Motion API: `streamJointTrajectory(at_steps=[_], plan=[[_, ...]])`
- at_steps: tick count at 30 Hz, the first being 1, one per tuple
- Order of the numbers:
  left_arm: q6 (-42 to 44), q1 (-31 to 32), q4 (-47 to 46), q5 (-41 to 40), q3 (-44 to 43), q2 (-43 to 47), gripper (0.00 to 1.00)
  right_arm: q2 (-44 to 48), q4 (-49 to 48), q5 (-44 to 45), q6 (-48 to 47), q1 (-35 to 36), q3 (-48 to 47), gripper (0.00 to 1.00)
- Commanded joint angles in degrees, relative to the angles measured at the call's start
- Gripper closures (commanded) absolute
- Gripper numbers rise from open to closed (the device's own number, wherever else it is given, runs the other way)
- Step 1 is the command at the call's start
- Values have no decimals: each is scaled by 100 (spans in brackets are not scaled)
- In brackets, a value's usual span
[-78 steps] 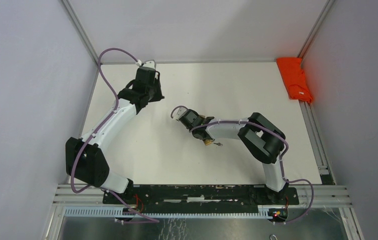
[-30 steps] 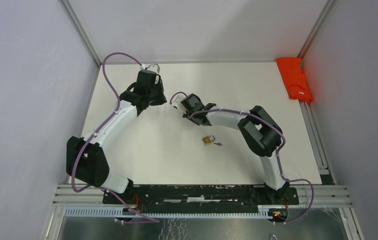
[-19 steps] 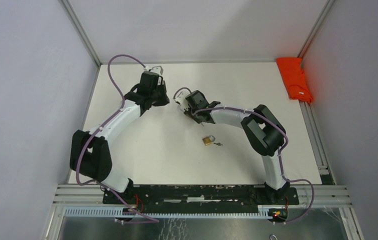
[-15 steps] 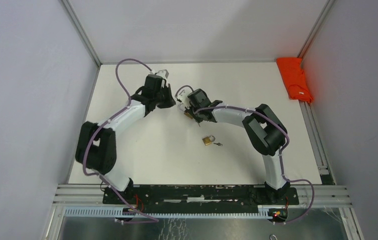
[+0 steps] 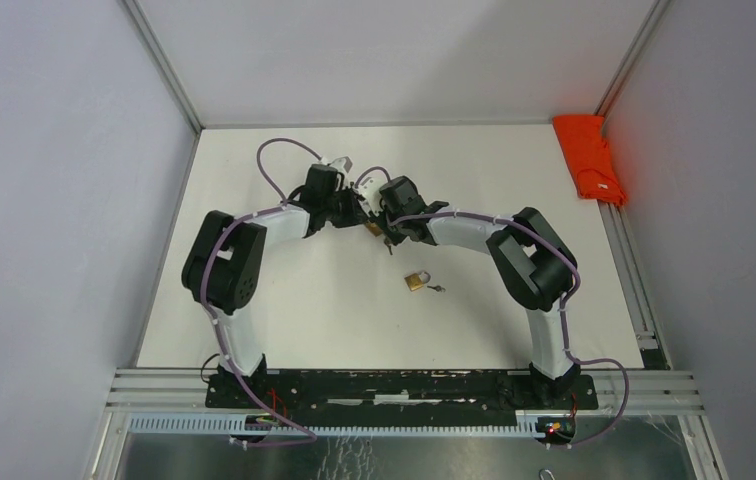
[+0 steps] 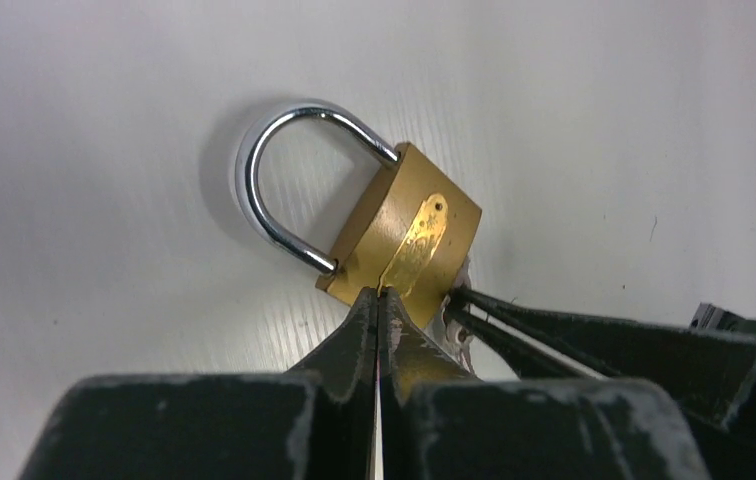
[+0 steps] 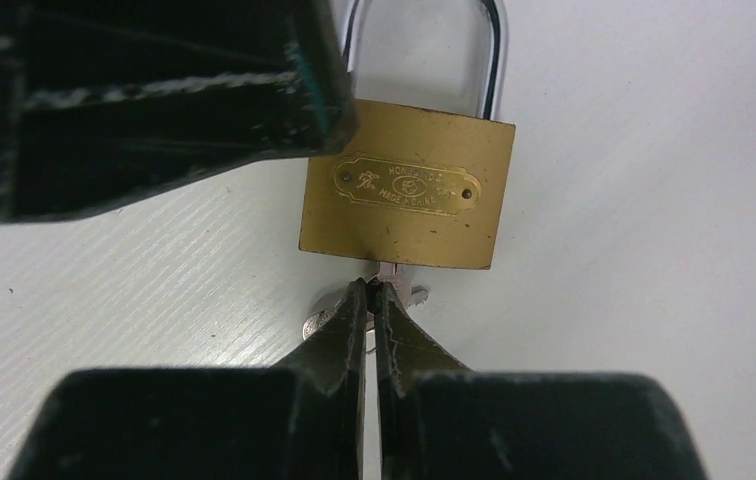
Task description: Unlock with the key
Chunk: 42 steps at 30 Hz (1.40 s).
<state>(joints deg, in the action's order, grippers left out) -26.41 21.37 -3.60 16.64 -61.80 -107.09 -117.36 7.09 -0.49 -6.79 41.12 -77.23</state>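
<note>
A brass padlock (image 7: 409, 190) lies flat on the white table, its steel shackle (image 6: 274, 180) seated in the body. A small silver key (image 7: 395, 284) sticks out of its bottom edge. My right gripper (image 7: 371, 290) is shut on the key. My left gripper (image 6: 378, 297) is shut, its tips hovering over the padlock's (image 6: 404, 240) brass face. In the top view both grippers meet over this padlock (image 5: 375, 229), the left gripper (image 5: 362, 215) from the left, the right gripper (image 5: 382, 236) from the right. The right fingers (image 6: 574, 330) show in the left wrist view.
A second brass padlock (image 5: 415, 281) with its own key (image 5: 437, 289) lies nearer the arm bases. An orange cloth (image 5: 588, 158) sits at the far right edge. Grey walls enclose the table on three sides.
The left arm has swung right and folded in, bringing its shut gripper over the padlock. The right gripper has moved toward the back, turned and closed on the key.
</note>
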Motion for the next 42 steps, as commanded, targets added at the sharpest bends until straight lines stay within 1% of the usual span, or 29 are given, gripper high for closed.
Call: streamJointTrajectory(at_steps=[1,5,8,12,16,17,19,23,25,28,31,38,42], plan=[[-80,17,-535,-125,-384,-127,98,-30,414,-361,204,49,224,100],[-70,14,-527,-422,-513,-190,98,19,479,-179,139,49,228,99],[31,7,-437,-389,-818,-566,98,52,521,-71,73,32,222,98],[31,15,-327,-457,-1056,-953,98,115,539,-2,89,-6,214,93],[29,16,-353,-489,-886,-1071,98,247,470,14,139,-9,316,83],[4,15,-372,-513,-786,-1051,98,270,474,155,162,-13,335,81],[-32,16,-439,-516,-582,-983,98,367,444,321,198,-12,410,73],[-18,16,-458,-496,-401,-907,98,559,345,755,183,-9,559,66],[0,18,-466,-480,-407,-915,98,553,423,845,110,-10,468,66],[18,4,-451,-434,-467,-961,98,466,609,1217,-42,19,244,66],[15,4,-465,-380,-505,-1012,98,496,707,1467,-195,51,207,66],[-39,9,-497,-197,-600,-1181,98,484,694,1561,-314,90,92,65],[-17,13,-502,-166,-580,-1179,98,745,513,1526,-323,183,284,65]])
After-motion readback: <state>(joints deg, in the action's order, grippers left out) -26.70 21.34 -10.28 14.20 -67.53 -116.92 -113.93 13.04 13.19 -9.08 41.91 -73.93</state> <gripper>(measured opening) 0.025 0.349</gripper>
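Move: The left hand, shut and empty, has the large padlock's shackle about 2 cm ahead and 3 cm below; the padlock's body lies some 3 cm to its right, about level with it fore and aft. The key that the right hand pinches is about 2 cm back and 5 cm to the left hand's right. From the right hand the key is right at the fingertips, the padlock body 2 cm ahead and 2 cm left, and the small padlock about 8 cm back and 6 cm right. Forward about 4 cm, then down nearly 3 cm, the closed left fingers go over the large padlock's shackle to its far side and stay there low down. The right hand first holds still with its pinch on the key, then opens about a third, lets go, and shifts some 5 cm to the right, its wrist rolling left side down by about 15 degrees. ##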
